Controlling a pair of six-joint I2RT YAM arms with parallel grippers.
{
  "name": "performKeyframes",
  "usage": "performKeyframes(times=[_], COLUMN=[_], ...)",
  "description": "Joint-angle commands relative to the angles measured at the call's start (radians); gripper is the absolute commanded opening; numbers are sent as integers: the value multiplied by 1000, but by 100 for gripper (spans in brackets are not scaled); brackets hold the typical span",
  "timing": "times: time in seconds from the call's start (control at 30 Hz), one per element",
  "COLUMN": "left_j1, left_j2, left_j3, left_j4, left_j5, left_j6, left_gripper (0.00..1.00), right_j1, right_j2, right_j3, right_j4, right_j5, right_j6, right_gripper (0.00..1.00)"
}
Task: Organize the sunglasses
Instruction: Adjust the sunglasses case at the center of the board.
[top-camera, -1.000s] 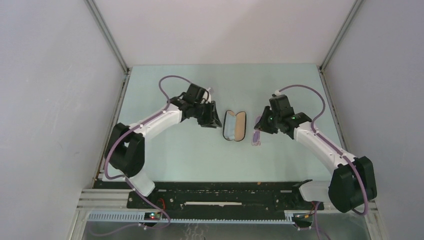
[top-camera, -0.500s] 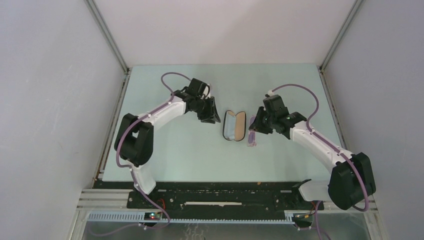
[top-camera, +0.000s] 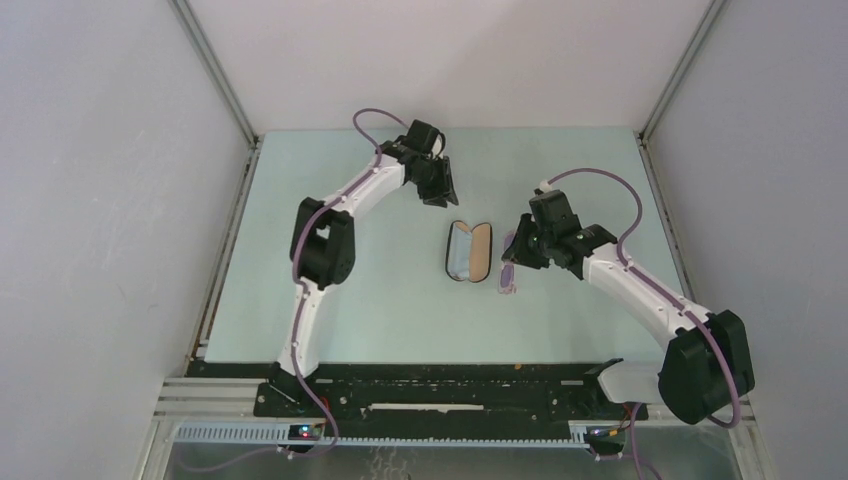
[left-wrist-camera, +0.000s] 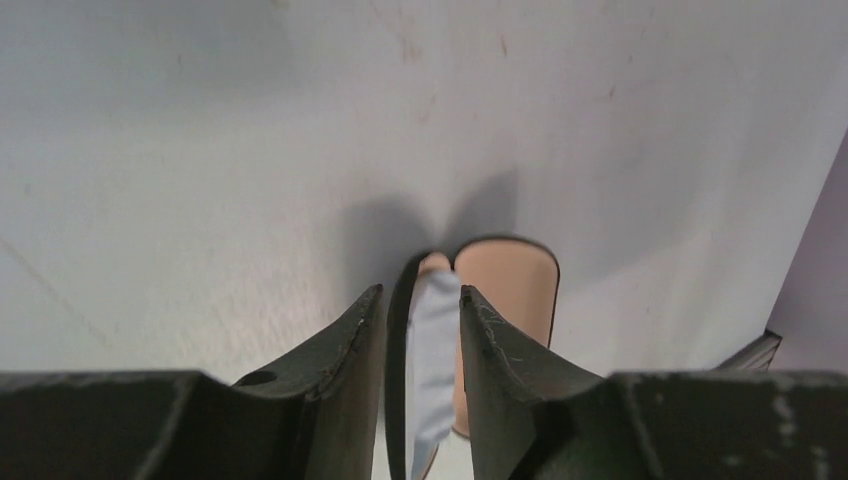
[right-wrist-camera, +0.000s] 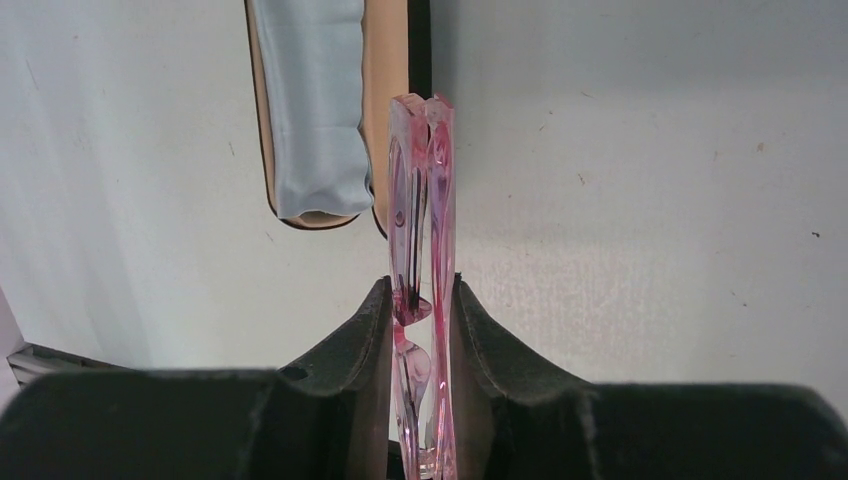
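The sunglasses (right-wrist-camera: 420, 180) are folded, with a translucent pink frame, and stand on edge between the fingers of my right gripper (right-wrist-camera: 420, 282), which is shut on them. In the top view the sunglasses (top-camera: 507, 275) hang just right of the open black case (top-camera: 481, 250) with tan lining. A blue-grey cloth (right-wrist-camera: 315, 110) lies in the case's left half. My left gripper (top-camera: 437, 185) is farther back, apart from the case, its jaws slightly open with nothing between them. In the left wrist view the cloth (left-wrist-camera: 432, 340) and the case (left-wrist-camera: 510, 300) show through the gap of that gripper (left-wrist-camera: 420, 292).
White enclosure walls with metal corner posts (top-camera: 222, 85) bound the pale green table (top-camera: 380, 300) at left, right and back. A black mounting rail (top-camera: 440, 390) runs along the near edge between the arm bases.
My left arm has swung from beside the case's left edge toward the back of the table. My right gripper has kept the sunglasses in about the same spot, just right of the case.
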Motion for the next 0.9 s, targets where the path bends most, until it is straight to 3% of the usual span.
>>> performKeyframes(times=[0.0,0.27,0.53,0.73,0.87], left_j1=[8,2,-50,-117,-137], left_j2=[122,132,-70,-229,-357], left_j3=[213,144,-201,-460,-538], left_j4=[-94,-100,8,54,48], left_j5=[-8,24,70,28,-61], left_j6=[8,46,78,66,74], left_gripper=[38,36,36,35,36], right_j1=[-4,-4,-3,-4,-18], right_j2=[-56,-73,-51,-52,-64], right_j3=[9,-11,-11,-11,-12], right_j4=[-11,-12,6,1,-7], right_j5=[22,23,12,19,32], right_j6=[-9,-3,2,-4,-14], right_gripper=[29,29,29,29,29])
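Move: The open sunglasses case has its middle some 9 cm back from the left hand, 6 cm to its right and 8 cm below. The cloth lies in the case's left half, about 9 cm back and 3 cm right of that hand. The held sunglasses are around 13 cm back and 14 cm right, at roughly its height. From the right hand, the case lies about 9 cm left, 4 cm ahead and 10 cm below. The left hand, fingers partly open, sinks about 7 cm, then sweeps back some 14 cm along the case's left side. ##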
